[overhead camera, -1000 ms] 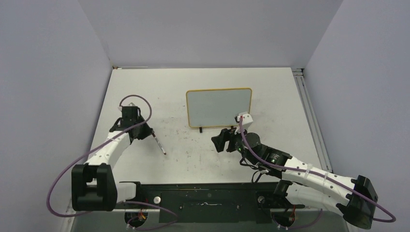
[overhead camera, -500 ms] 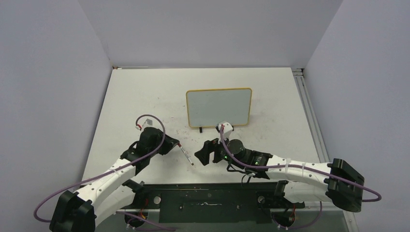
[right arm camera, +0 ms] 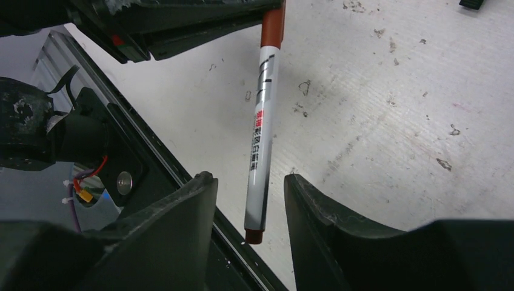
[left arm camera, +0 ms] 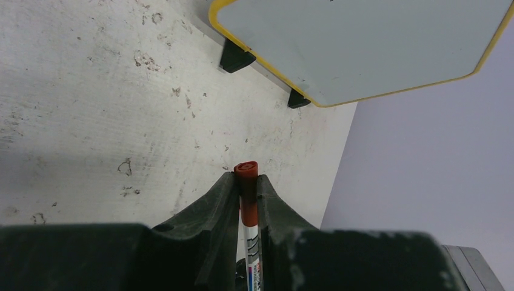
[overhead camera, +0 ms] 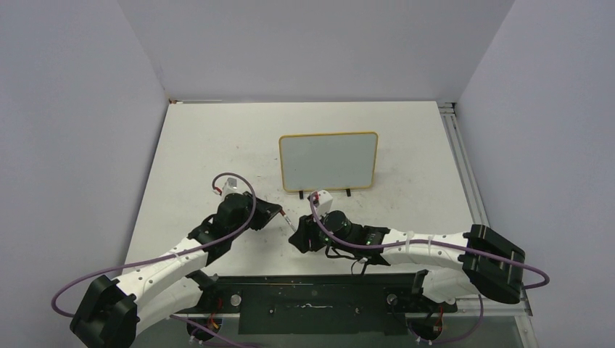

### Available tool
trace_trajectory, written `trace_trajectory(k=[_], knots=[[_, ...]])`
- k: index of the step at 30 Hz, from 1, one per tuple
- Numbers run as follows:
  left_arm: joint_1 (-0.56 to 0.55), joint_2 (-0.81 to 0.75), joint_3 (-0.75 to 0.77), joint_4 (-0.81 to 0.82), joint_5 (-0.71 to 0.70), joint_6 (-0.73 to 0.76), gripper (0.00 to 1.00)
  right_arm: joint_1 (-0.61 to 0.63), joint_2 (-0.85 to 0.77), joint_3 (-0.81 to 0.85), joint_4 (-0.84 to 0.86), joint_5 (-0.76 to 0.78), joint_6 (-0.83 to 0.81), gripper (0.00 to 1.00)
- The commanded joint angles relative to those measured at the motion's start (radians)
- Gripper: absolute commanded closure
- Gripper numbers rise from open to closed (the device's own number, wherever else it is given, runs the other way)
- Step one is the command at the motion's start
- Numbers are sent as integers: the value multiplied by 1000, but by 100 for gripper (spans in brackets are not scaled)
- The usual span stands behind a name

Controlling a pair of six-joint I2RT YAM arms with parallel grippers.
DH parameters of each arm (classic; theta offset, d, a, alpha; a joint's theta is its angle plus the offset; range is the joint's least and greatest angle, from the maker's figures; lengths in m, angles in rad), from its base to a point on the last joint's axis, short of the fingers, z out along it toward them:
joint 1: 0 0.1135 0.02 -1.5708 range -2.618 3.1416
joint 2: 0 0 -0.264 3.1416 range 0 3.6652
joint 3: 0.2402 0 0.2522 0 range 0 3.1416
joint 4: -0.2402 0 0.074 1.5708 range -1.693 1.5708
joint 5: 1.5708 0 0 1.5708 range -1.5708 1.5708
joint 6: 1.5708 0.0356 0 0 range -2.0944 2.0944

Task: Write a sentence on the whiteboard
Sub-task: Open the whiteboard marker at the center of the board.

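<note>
The whiteboard stands upright on black feet at mid table, yellow-framed, and no sentence shows on its blank face; its lower edge also shows in the left wrist view. My left gripper is shut on the red-capped end of a white marker. The marker hangs above the table, its far end pointing at my right gripper. That gripper is open, one finger on each side of the marker's tail, with gaps on both sides.
The table is speckled with old marker stains. A black base rail runs along the near edge, just below both grippers. A metal rail lines the right table edge. Grey walls close in the sides and back.
My left arm carried the marker from the left of the table toward the near middle. The right gripper swung left to meet it, and its jaws now straddle the marker's tail.
</note>
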Motion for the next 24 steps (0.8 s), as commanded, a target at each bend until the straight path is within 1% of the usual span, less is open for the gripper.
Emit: trace_trajectory(k=[1,6,7,8,10,11,12,15,17,19,20,22,23,24], knots=[[-13,-4,-13,79,-28,-31,100,15,17,60,47,-25,12,63],[-13,-13,-13,78,-26,-8,100,19,19,68,33,-5,20,92],[-14,-14,-12,81,-22,12,100,19,10,67,26,3,22,94],[-14,-14,-10,89,-11,41,89,19,0,69,5,21,23,95],[-12,-19,13,56,3,102,53,18,-29,77,-36,65,23,95],[-12,-25,32,14,2,137,38,17,-46,81,-65,83,20,95],[-11,-33,52,-13,0,189,27,17,-70,85,-108,98,13,95],[-6,-54,140,-170,-17,337,10,0,-133,103,-218,125,-7,95],[-4,-54,220,-258,-28,470,6,-43,-177,116,-313,98,-19,95],[-5,-33,309,-346,-44,594,5,-118,-223,126,-387,25,-41,95],[-6,-20,362,-380,-47,652,5,-163,-241,136,-423,-39,-56,95],[-14,-1,428,-422,-22,776,5,-247,-269,170,-509,-136,-96,95],[-22,1,448,-431,-1,839,5,-269,-275,191,-557,-173,-118,95],[-31,-3,456,-423,48,918,5,-298,-276,215,-606,-210,-142,95]])
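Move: The left hand still holds the marker by its red cap; the marker's middle lies about 3 cm back, 3 cm right and 3 cm below that hand. From the open right hand, its fingers around the butt, that middle is some 3 cm ahead, 2 cm left and 3 cm up. The whiteboard's middle lies about 25 cm ahead of the right hand, 10 cm to its right and 8 cm lower. Right fingers pinch the marker's butt, left opens and rises 8 cm, right takes it rightward, up and forward. ##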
